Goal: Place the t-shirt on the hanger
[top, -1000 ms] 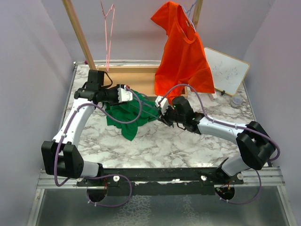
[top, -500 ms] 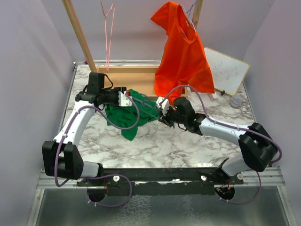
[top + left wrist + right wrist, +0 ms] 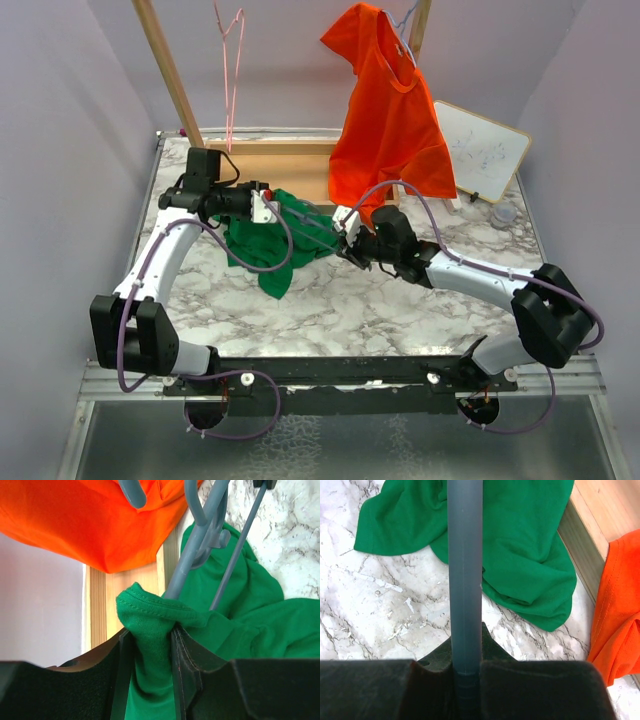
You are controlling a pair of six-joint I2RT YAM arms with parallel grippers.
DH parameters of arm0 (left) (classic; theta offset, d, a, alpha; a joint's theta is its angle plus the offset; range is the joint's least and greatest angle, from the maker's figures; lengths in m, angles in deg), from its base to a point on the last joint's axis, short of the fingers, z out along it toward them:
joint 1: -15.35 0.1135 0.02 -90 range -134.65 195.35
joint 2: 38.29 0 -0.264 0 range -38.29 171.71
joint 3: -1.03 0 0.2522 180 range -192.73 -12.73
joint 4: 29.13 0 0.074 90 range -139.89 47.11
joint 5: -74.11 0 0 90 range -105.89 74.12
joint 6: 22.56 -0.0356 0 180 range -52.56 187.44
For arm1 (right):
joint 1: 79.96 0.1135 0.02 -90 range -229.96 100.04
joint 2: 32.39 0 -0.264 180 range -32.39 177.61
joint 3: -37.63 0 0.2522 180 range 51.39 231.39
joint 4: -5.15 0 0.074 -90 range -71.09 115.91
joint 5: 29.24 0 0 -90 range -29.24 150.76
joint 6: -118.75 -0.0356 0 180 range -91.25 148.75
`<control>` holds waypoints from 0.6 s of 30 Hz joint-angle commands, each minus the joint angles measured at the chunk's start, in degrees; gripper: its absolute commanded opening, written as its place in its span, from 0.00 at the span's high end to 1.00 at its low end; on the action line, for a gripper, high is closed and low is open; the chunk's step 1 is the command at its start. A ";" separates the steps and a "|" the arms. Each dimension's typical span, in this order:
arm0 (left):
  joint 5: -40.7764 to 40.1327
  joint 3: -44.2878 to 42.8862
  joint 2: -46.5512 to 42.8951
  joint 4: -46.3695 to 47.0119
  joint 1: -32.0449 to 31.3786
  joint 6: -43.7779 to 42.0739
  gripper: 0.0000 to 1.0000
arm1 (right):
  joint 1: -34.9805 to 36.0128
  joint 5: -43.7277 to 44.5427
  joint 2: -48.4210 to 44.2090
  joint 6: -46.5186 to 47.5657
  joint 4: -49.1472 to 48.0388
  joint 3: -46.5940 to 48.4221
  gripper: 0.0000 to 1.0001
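The bright green t-shirt [image 3: 272, 250] lies bunched on the marble table between the arms. My left gripper [image 3: 262, 205] hovers over its upper edge, shut on a raised fold of stitched hem [image 3: 150, 635]. The slate blue-grey hanger [image 3: 192, 555] slants up from behind that fold, with its arm running under the cloth. My right gripper [image 3: 346, 222] is at the shirt's right side, shut on the hanger's thick bar [image 3: 465, 580], which rises straight out of the jaws [image 3: 466, 650]. Green cloth [image 3: 520, 540] spreads on the table beyond the bar.
An orange-red t-shirt [image 3: 385, 110] hangs from the rack at the back right, close above the right gripper. A pink wire hanger [image 3: 232, 70] hangs at the back left beside a slanted wooden post [image 3: 170, 70]. The wooden rack base [image 3: 290, 160], a whiteboard [image 3: 485, 150] and a small cup [image 3: 505, 213] stand behind.
The left gripper has narrowed onto the green fold and shifted slightly up. The right arm keeps its hold on the hanger with barely any movement.
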 commanded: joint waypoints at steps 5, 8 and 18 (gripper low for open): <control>10.23 -2.43 -2.37 -6.04 -0.76 -2.10 0.64 | 0.26 -3.22 0.05 0.93 -4.54 2.44 0.99; 11.02 -2.40 -3.07 -7.19 -1.55 -2.13 0.64 | 0.26 -3.47 0.86 1.10 -4.54 3.42 0.99; 11.29 -0.64 -4.69 -5.33 -6.09 1.90 0.64 | 0.26 -4.70 2.95 1.28 -4.00 6.21 0.99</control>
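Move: The left gripper already pinches the green t-shirt's collar. The hanger's hook is about 9 cm to its right, level with it front to back and roughly 3 cm lower. The hanger's gripped end is some 15 cm right, 11 cm back and 9 cm lower. The wooden tray's middle is about 6 cm ahead, 5 cm right and 19 cm below. From the right gripper, the collar is about 11 cm ahead, 15 cm left and 9 cm up. Keep the left fingers pinched on the collar and draw it along the hanger arm towards the hook. Bring the left gripper some 5 cm back and to the right, rising about 2 cm and turning slightly clockwise. With the right gripper still clamped on the hanger's other end, hold nearly still, then feed it 1–2 cm left, towards the collar. ##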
